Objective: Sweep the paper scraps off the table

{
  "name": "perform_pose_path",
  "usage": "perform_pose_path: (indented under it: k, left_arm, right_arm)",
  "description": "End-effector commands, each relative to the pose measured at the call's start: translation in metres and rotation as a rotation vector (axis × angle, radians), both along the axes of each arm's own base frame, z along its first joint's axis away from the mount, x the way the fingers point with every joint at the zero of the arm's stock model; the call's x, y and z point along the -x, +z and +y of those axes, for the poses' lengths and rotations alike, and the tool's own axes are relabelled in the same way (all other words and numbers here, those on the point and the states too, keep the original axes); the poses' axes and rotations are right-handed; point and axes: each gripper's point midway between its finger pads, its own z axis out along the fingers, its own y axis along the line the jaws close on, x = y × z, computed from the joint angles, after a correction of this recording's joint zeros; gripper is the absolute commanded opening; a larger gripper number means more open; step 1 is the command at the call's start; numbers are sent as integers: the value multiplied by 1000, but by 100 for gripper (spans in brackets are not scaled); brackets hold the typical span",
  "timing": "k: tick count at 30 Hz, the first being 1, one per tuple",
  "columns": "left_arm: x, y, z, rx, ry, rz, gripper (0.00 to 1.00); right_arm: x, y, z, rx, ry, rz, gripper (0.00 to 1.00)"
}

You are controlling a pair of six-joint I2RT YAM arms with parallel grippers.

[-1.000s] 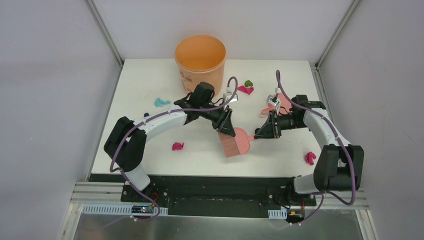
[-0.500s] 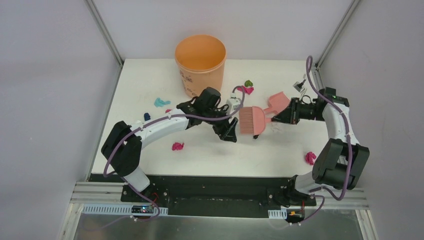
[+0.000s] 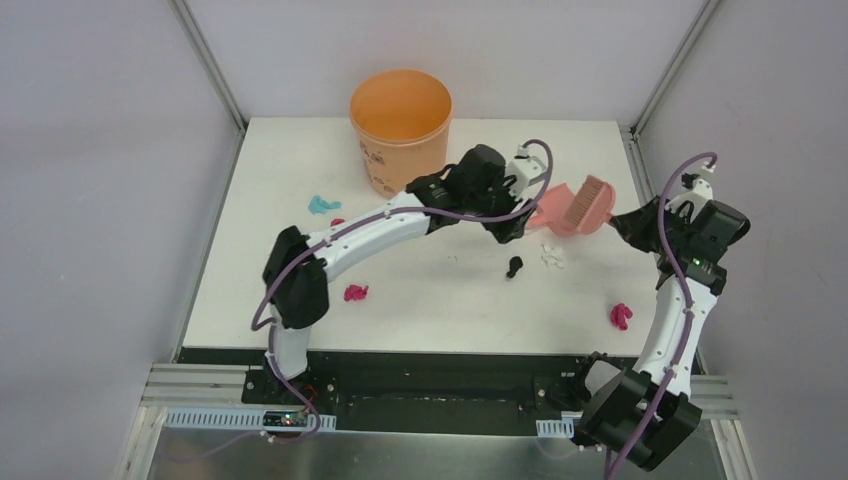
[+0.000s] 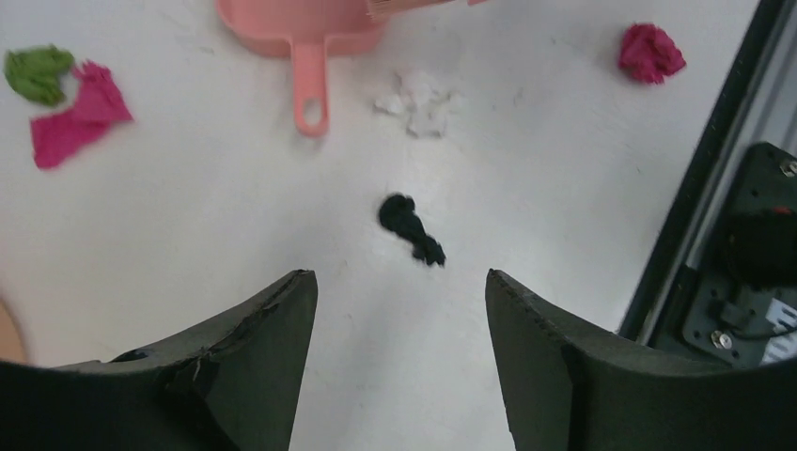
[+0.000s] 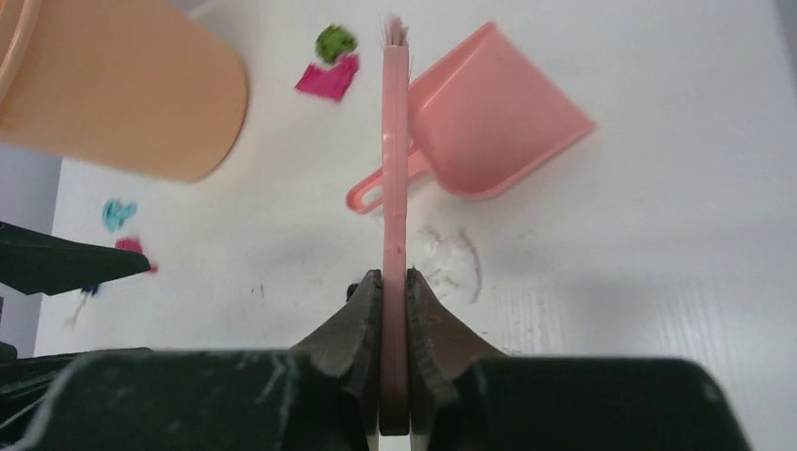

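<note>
Paper scraps lie scattered on the white table (image 3: 440, 300): a black one (image 3: 514, 267), a white one (image 3: 549, 255), magenta wads (image 3: 621, 316) (image 3: 355, 293) and a teal one (image 3: 322, 205). My left gripper (image 4: 399, 277) hangs open and empty above the table, with the black scrap (image 4: 411, 225) just ahead of its fingertips. A green scrap (image 4: 38, 73) and a magenta scrap (image 4: 80, 117) lie behind it. My right gripper (image 5: 395, 277) is shut on the thin handle of the pink brush (image 5: 395, 169). The brush head (image 3: 580, 203) hangs over the pink dustpan (image 3: 555, 215).
An orange bucket (image 3: 400, 125) stands at the back of the table, left of centre. The dustpan's handle (image 4: 308, 89) points toward my left gripper (image 3: 515, 225). Grey walls and metal posts frame the table. The black base rail (image 3: 430, 365) runs along the near edge.
My left gripper let go of the brush, opened, and swung back and right toward the dustpan. My right gripper carried the brush from the table's centre to the back right, over the dustpan.
</note>
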Motion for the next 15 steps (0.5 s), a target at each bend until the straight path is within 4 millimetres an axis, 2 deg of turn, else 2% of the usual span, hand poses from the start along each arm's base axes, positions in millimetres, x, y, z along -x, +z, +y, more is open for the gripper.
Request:
perform_pose_path:
  k: [1, 7, 11, 15]
  left_arm:
    - [-33, -17, -31, -89, 54, -68, 67]
    - [-64, -61, -74, -119, 24, -101, 68]
    - [-78, -95, -83, -177, 9, -116, 69]
    - [-78, -107, -87, -194, -7, -95, 69]
  right_arm:
    - [-12, 37, -45, 54, -274, -128, 0]
    - [2, 45, -60, 60, -371, -178, 0]
    - [2, 42, -58, 13, -354, -169, 0]
    - [0, 42, -57, -11, -333, -182, 0]
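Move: The dustpan's handle lies about 12 cm ahead of the open left hand, 9 cm to its right and some 19 cm below. At about that depth, the black scrap is 2 cm ahead and 3 cm right of this hand, the white paper 5 cm ahead and 12 cm right. From the right hand, already holding the brush, the dustpan handle is roughly 10 cm ahead, 11 cm left and 20 cm below. Open left hand sinks some 14 cm, rightward and forward, towards the dustpan handle; right hand withdraws brush rightward. ##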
